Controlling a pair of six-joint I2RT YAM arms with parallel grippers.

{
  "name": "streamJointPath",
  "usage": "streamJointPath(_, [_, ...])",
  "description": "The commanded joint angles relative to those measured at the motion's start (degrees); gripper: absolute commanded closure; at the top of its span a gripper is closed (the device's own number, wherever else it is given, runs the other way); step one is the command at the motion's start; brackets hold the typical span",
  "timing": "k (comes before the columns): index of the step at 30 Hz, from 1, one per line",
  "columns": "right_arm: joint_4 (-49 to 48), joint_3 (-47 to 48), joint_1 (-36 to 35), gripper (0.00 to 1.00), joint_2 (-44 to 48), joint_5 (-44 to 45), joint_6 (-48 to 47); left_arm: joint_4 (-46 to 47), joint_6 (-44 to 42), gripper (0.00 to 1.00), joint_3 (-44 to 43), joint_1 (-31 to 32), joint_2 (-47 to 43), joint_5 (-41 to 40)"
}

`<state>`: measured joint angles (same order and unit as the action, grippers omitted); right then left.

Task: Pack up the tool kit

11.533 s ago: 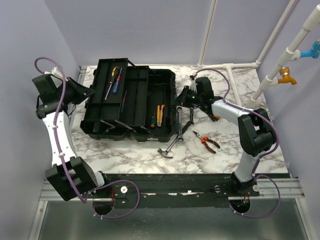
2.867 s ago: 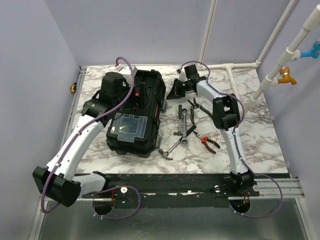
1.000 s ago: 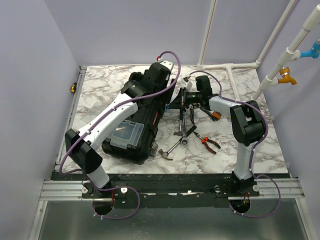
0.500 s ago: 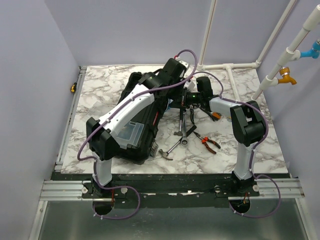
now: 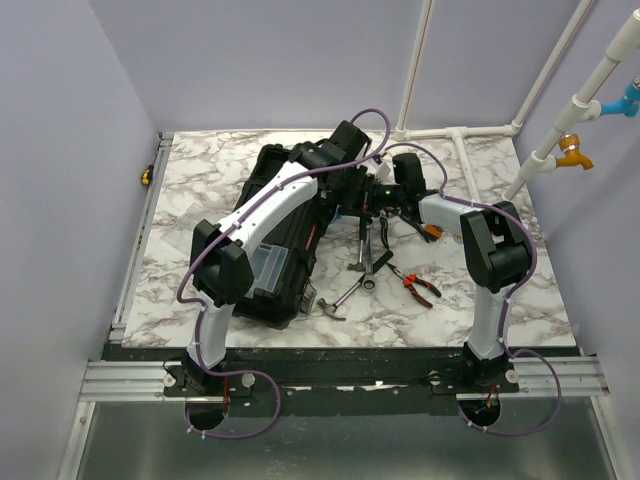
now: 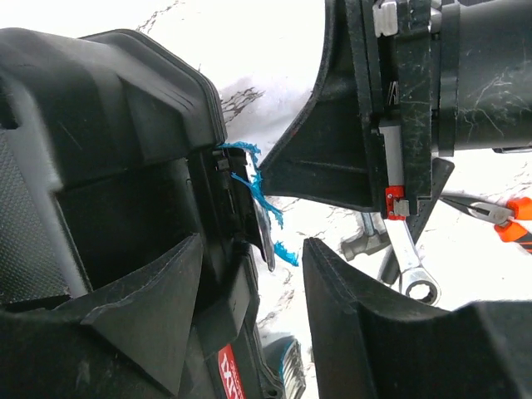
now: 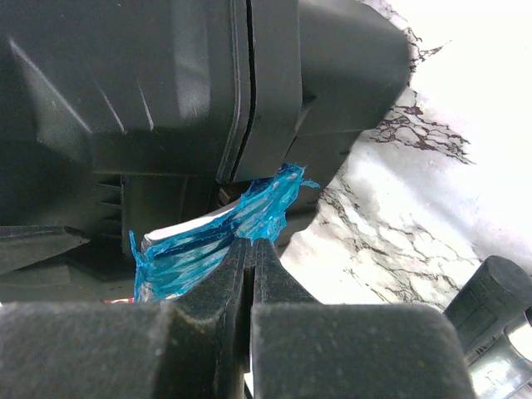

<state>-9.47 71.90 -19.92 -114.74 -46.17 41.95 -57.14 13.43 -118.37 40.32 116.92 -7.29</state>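
The black toolbox (image 5: 295,262) lies closed and skewed at centre-left, with a red label (image 6: 229,366) near its right end. My left gripper (image 6: 253,245) is open and straddles that end, one finger in a recess and the other clear of the box. Between its jaws hangs the metal latch (image 6: 264,229), wrapped in torn blue film (image 7: 233,224). My right gripper (image 7: 251,243) is shut, its tips touching that film. From above, the left gripper (image 5: 345,198) and right gripper (image 5: 362,203) meet at the box's right end.
Loose tools lie right of the box: wrenches (image 5: 366,250), a hammer (image 5: 335,298), orange-handled pliers (image 5: 412,283), and more pliers (image 5: 427,233) under the right arm. White pipes (image 5: 460,132) run along the back right corner.
Over the last few seconds my left arm swung right across the closed toolbox to its latch end, and its jaws narrowed. The right gripper stayed shut at the latch. Much earlier the box lay open.
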Motion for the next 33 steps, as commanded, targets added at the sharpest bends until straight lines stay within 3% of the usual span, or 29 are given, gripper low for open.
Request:
streamJointPath(1, [0.6, 1.2, -0.1, 0.99, 2.5, 1.0, -0.8, -0.4, 0.5, 0.49, 0.1, -0.3, 1.3, 0.2])
streamJointPath(15, [-0.8, 0.8, -0.3, 0.99, 2.9, 0.5, 0.1, 0.8, 0.9, 0.56, 1.5, -0.9, 3.6, 4.1])
streamJointPath(19, [-0.4, 0.6, -0.3, 0.99, 3.2, 0.7, -0.3, -1.2, 1.3, 0.74, -0.3, -1.4, 5.7, 0.3])
streamJointPath(23, [-0.5, 0.2, -0.3, 0.99, 3.3, 1.0, -0.4, -3.2, 2.0, 0.81, -1.6, -2.3, 7.2, -2.4])
streamJointPath(28, [1.2, 0.0, -0.2, 0.99, 3.9, 3.2, -1.4, -3.0, 2.0, 1.0, -0.3, -4.1, 6.8, 0.4])
streamJointPath(33, [4.8, -2.1, 0.0, 0.99, 6.3, 13.9, -3.1, -0.1, 2.0, 1.0, 2.6, -6.2, 4.4, 7.0])
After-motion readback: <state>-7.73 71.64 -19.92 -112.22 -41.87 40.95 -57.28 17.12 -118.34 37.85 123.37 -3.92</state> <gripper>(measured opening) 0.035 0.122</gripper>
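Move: The toolbox's blue-taped latch lies some 5 cm below the left hand and about 2 cm ahead of it; from the closed right fingertips it is about 2 cm to the left, at their height. The toolbox's middle is around 14 cm to the left hand's left and 6 cm back. On the table, about 18 cm below that same hand, the ring spanner is some 8 cm back and 6 cm to the right, and the hammer some 16 cm back and 4 cm to the right. The left hand sinks about 5 cm beside the taped latch, creeping only about 1 cm forward and tipping slightly steeper, while its half-open fingers draw nearly shut and pinch the back end of the latch between their tips. The right hand keeps its shut fingertips at the latch from the other side, staying still at first, then rising about 1 cm and edging slightly forward and to its right as the left fingers finish closing. ##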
